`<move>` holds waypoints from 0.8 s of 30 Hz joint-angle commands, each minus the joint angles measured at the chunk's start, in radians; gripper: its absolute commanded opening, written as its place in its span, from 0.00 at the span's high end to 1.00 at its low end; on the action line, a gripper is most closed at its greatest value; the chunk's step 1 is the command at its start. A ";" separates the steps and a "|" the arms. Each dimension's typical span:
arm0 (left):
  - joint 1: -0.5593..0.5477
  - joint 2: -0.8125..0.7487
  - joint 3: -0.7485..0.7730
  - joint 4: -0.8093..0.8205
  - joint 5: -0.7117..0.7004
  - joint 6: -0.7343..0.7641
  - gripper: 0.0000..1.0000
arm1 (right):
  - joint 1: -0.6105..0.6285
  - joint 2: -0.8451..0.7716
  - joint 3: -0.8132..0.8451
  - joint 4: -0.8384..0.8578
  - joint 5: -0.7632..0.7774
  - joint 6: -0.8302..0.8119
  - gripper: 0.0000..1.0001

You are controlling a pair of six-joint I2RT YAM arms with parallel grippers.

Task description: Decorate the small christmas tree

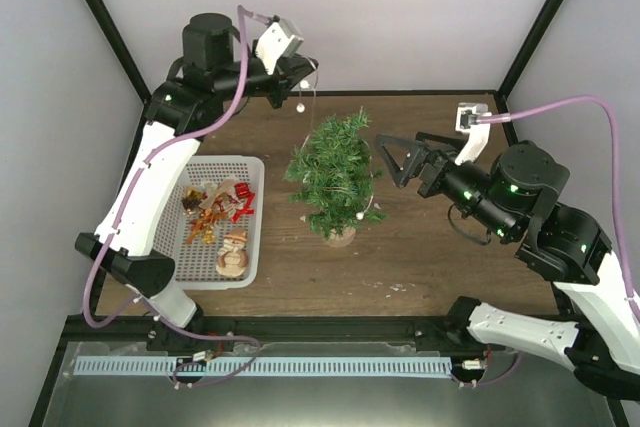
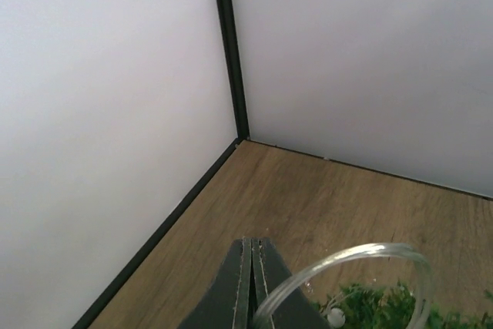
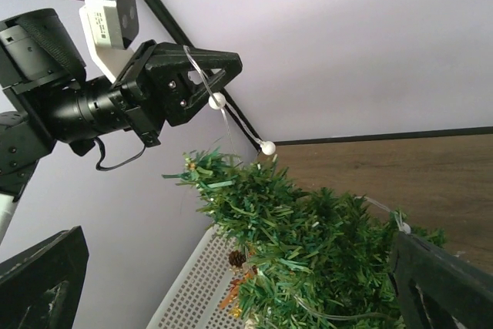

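Note:
The small christmas tree (image 1: 335,175) stands upright mid-table on its tan base (image 1: 340,238). My left gripper (image 1: 306,71) hovers high behind the tree top, shut on a clear string of white beads (image 1: 300,107). The string hangs down to the tree and loops round its lower branches. The left wrist view shows shut fingers (image 2: 252,267) with the clear string (image 2: 362,256) curving out of them. My right gripper (image 1: 395,162) is open just right of the tree. In the right wrist view the tree (image 3: 308,244) sits between the spread fingers (image 3: 443,283), with the left gripper (image 3: 208,67) and a bead (image 3: 267,147) above.
A white perforated basket (image 1: 255,247) lies left of the tree, holding several ornaments, among them a snowman and red and gold pieces. In the right wrist view its rim (image 3: 192,290) shows behind the tree. White walls with black frame posts (image 2: 231,59) close the table's back and sides.

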 commanded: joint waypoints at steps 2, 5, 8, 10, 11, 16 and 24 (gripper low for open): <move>-0.056 0.052 0.092 -0.061 -0.069 0.076 0.99 | 0.004 -0.043 -0.035 0.025 0.070 0.013 0.00; -0.074 0.067 0.103 -0.038 -0.112 0.098 1.00 | 0.004 -0.069 -0.053 0.033 0.116 0.026 0.00; -0.083 0.099 0.141 -0.034 -0.130 0.103 1.00 | 0.005 -0.084 -0.074 0.044 0.156 0.033 0.02; -0.086 0.121 0.160 -0.029 -0.131 0.102 1.00 | 0.004 -0.070 -0.081 0.045 0.179 0.034 0.05; -0.087 0.129 0.167 -0.023 -0.132 0.101 1.00 | 0.004 -0.058 -0.080 0.039 0.199 0.041 0.08; -0.090 0.151 0.175 0.016 -0.107 0.103 1.00 | 0.000 0.047 -0.051 0.039 0.264 0.036 0.19; -0.088 0.149 0.127 0.152 0.037 0.043 1.00 | -0.242 0.091 -0.116 0.172 0.096 0.039 0.26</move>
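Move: My shut left fingers still hold the light string's end, about 17 cm ahead of my empty right hand, 14 cm to its left and roughly level with it. From that right hand, the christmas tree's middle is some 4 cm ahead, 8 cm left and 32 cm down. From my left hand, the tree lies about 13 cm back, 6 cm right and 32 cm below; the basket of ornaments sits 13 cm back, 19 cm left and 46 cm below. I carry the string's end in my left hand about 5 cm to the right, drifting 2 cm forward, high beyond the tree. My right hand first eases some 3 cm right, then swings forward about 8 cm while sinking 5 towards the held string, turning nearly 20 degrees clockwise, its wide-open fingers closing by about a quarter on nothing. ##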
